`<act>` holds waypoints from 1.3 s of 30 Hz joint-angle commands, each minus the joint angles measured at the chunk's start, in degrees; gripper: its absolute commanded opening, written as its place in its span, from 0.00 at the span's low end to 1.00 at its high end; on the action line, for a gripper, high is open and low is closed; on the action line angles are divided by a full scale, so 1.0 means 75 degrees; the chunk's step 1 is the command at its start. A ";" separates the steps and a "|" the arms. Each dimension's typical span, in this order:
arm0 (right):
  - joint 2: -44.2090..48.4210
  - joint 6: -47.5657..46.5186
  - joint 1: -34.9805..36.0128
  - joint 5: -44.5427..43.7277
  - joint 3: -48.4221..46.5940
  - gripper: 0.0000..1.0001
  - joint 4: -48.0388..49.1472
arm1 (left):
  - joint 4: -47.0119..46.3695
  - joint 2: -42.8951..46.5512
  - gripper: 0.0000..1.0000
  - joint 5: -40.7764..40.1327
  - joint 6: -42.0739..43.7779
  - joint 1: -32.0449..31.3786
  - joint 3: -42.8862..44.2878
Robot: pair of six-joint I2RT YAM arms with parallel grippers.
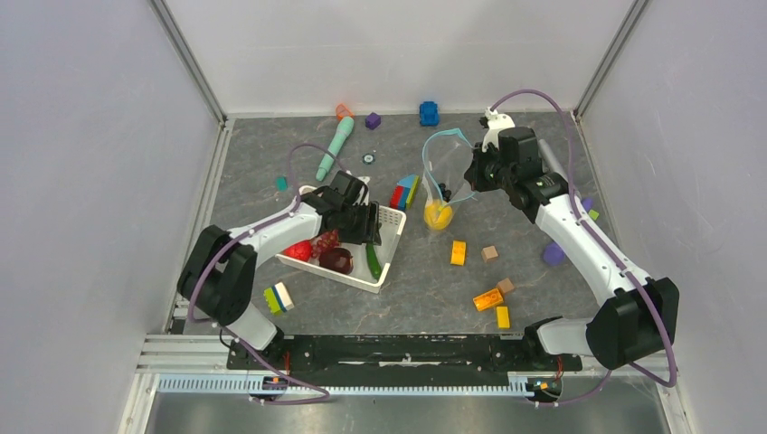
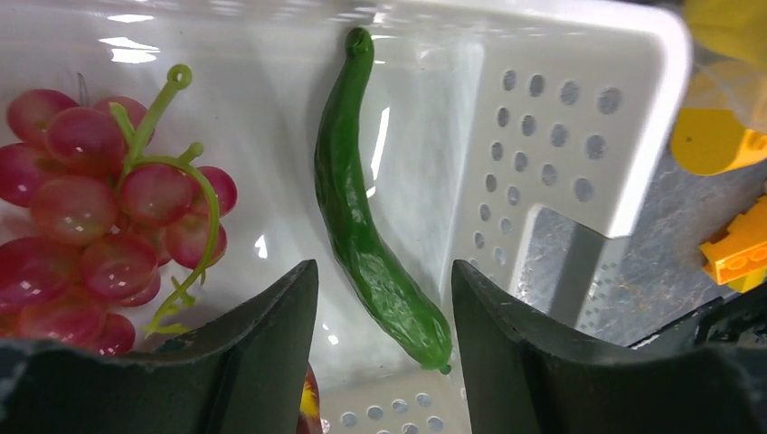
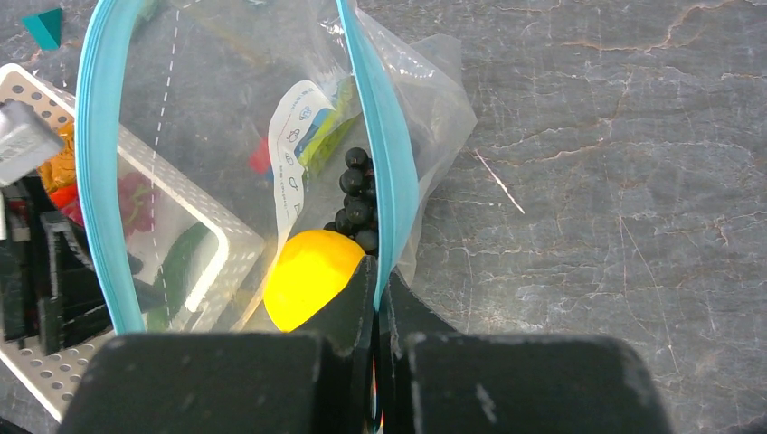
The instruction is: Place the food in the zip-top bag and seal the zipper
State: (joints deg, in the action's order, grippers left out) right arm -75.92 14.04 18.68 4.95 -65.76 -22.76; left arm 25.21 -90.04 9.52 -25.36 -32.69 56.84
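Note:
The clear zip-top bag hangs upright with its mouth open, its teal zipper forming a loop. My right gripper is shut on the zipper rim and holds it up; it also shows in the top view. A yellow fruit and dark grapes lie inside the bag. My left gripper is open in the white basket, its fingers on either side of the green pod's near end. Red grapes lie left of it. A red fruit and a maroon one are in the basket.
A teal marker toy, a blue block and a purple block lie at the back. Orange, yellow and wooden blocks are scattered front right. A multicolour block stands between basket and bag; another lies front left.

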 commanded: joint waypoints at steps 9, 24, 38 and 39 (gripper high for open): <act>-0.0025 -0.0134 -0.0006 -0.0042 -0.0014 0.00 0.0144 | -0.0150 -0.0944 0.62 0.0296 0.0124 0.0011 0.0430; 0.0055 -0.0150 -0.0012 -0.0112 -0.0015 0.00 0.0112 | -0.0250 -0.0936 0.25 0.0519 0.0156 0.0011 0.0586; 0.0093 -0.0167 -0.0006 -0.0166 -0.0016 0.00 0.0114 | 0.0305 0.0332 0.02 -0.0456 0.0218 0.0011 0.0610; 0.0099 -0.0173 -0.0012 -0.0166 -0.0011 0.00 0.0120 | 0.0394 0.0466 0.02 -0.0620 0.0224 0.0007 0.0621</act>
State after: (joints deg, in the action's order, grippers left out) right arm -75.94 13.61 18.68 4.34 -65.76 -22.81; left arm 25.91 -91.15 9.82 -25.17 -32.71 59.61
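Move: Almost straight below the half-open left fingers lies the green pepper, its middle about 4 cm down, 1 cm ahead and 1 cm to the right. The red grapes sit some 11 cm to this hand's left and level with it fore and aft; the dark red fruit is about 9 cm left and 5 cm back, both some 4 cm down. From the right hand, which holds the bag, the pepper lies about 23 cm left, 11 cm back and 19 cm down. Sinking about 4 cm into the basket, the left hand brings its fingers down astride the pepper, then closes them and pinches it from left and right, a little on the near side of its middle. Edging about 1 cm right as it closes, it then rises some 4.5 cm with its grip kept. ##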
